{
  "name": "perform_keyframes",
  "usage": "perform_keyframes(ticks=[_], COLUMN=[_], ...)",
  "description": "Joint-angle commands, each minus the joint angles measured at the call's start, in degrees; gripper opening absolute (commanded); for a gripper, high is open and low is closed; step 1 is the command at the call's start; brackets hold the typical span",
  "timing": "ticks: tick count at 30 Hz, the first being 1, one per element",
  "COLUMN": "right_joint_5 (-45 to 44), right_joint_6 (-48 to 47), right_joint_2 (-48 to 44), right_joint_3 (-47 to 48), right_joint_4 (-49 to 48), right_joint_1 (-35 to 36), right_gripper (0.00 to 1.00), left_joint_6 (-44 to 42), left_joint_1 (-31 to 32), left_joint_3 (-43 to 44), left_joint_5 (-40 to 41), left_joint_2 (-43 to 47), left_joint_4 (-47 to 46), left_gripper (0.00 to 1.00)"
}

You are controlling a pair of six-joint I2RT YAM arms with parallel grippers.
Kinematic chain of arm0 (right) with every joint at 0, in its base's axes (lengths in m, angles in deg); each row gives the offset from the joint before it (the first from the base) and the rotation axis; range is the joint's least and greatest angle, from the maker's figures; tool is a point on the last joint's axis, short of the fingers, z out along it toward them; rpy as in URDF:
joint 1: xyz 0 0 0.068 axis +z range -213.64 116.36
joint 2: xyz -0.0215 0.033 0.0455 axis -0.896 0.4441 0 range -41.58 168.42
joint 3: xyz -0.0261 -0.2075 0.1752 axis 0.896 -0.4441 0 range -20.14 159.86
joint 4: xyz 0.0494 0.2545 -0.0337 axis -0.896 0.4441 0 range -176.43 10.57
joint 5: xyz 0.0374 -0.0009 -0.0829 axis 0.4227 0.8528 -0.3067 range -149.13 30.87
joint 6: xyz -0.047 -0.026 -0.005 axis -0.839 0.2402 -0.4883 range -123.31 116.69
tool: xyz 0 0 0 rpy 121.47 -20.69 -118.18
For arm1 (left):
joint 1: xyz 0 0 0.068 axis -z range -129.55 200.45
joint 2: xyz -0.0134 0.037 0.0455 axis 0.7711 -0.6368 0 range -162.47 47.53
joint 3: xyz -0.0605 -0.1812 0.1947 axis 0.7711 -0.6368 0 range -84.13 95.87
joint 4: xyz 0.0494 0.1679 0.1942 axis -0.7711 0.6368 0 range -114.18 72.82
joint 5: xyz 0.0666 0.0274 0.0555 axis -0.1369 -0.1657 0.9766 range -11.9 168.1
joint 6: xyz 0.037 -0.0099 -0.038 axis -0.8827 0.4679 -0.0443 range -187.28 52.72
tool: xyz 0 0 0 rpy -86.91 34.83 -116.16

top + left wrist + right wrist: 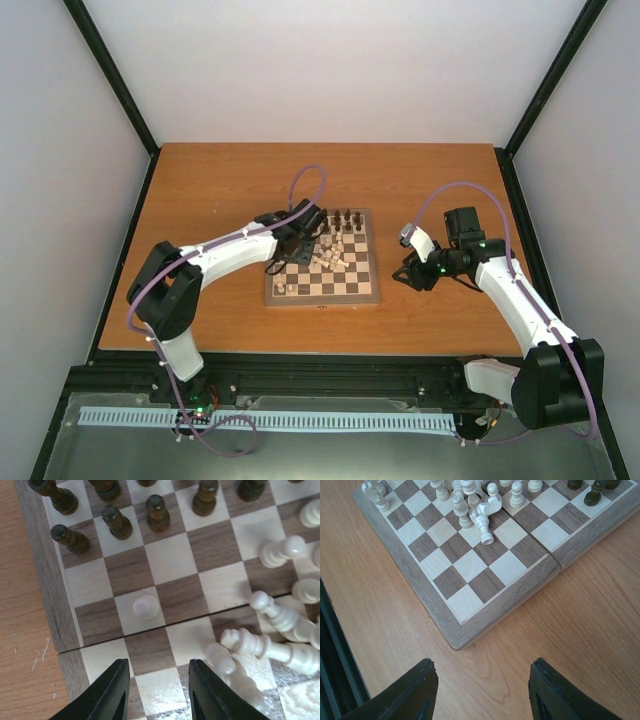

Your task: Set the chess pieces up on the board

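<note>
The board [322, 299] lies in the middle of the table. Dark chess pieces [116, 521] stand in rows along its far edge. One cream pawn [146, 606] stands alone on a light square, just ahead of my left gripper [160, 680], which is open with only bare squares between its fingers. Several cream pieces [272, 647] lie toppled in a heap to the right of that gripper. My right gripper [482, 680] hangs open over bare table beside the board's near right corner [455, 635], holding nothing. More cream pieces [482, 515] stand and lie further in on the board.
The left arm [230, 245] reaches over the board's left half. The right arm [500, 280] stays off the board to its right. Grey walls enclose the wooden table [230, 180] on three sides, and a black rail [332, 650] runs along the near edge.
</note>
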Motion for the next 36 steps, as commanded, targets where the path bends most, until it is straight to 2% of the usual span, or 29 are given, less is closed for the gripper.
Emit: perform_keyframes(ticks=[1,7,23,28,36], right_joint_5=[0.93,1.12,1.44,1.47,1.43], right_joint_6=[-1.21,-1.47,-1.91,-1.87,-1.92], right_joint_2=[-0.03,0.37,0.71,0.32,0.17], right_joint_3=[-0.50,-0.42,-0.33,-0.36,-0.36], right_joint_4=[0.53,0.78,1.26,1.24,1.21], right_joint_1=[0.39,0.39,0.47,0.47,0.47], right_gripper=[0.52,0.52,0.52,0.52,0.52], left_joint_6=[0.05,-0.78,-1.45,-1.19,-0.75], left_joint_1=[-2.19,-3.52,-3.83,-3.70,-1.46], left_joint_3=[3.78,6.04,8.84,6.88,-1.86], left_joint_5=[1.03,-1.08,-0.46,-1.24,-3.35], left_joint_2=[-2.12,-6.22,-9.66,-5.70,5.07], left_joint_4=[-1.82,-3.03,-2.01,-1.53,1.74], left_gripper=[0.34,0.32,0.11,0.09,0.09])
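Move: The white pawn stands alone on the board about 4 cm straight ahead of my left fingertips and some 3 cm below them. Beyond it, about 10 cm ahead of the hand, are two dark pawns, one straight ahead, one 3 cm left. The nearest heaped white piece lies 2 cm back and 6 cm right; an upright white piece is 5 cm ahead, 10 cm right. From my right hand the pawn is roughly 10 cm ahead and 26 cm left, below it. With my left hand I slide forward about 4 cm towards the lone white pawn, sinking some 2.5 cm on the way, and close the part-open fingers around it. Once it is pinched I pause, then lift nearly 3 cm while drawing back about 2 cm, keeping the grip shut and the wrist almost unchanged. ##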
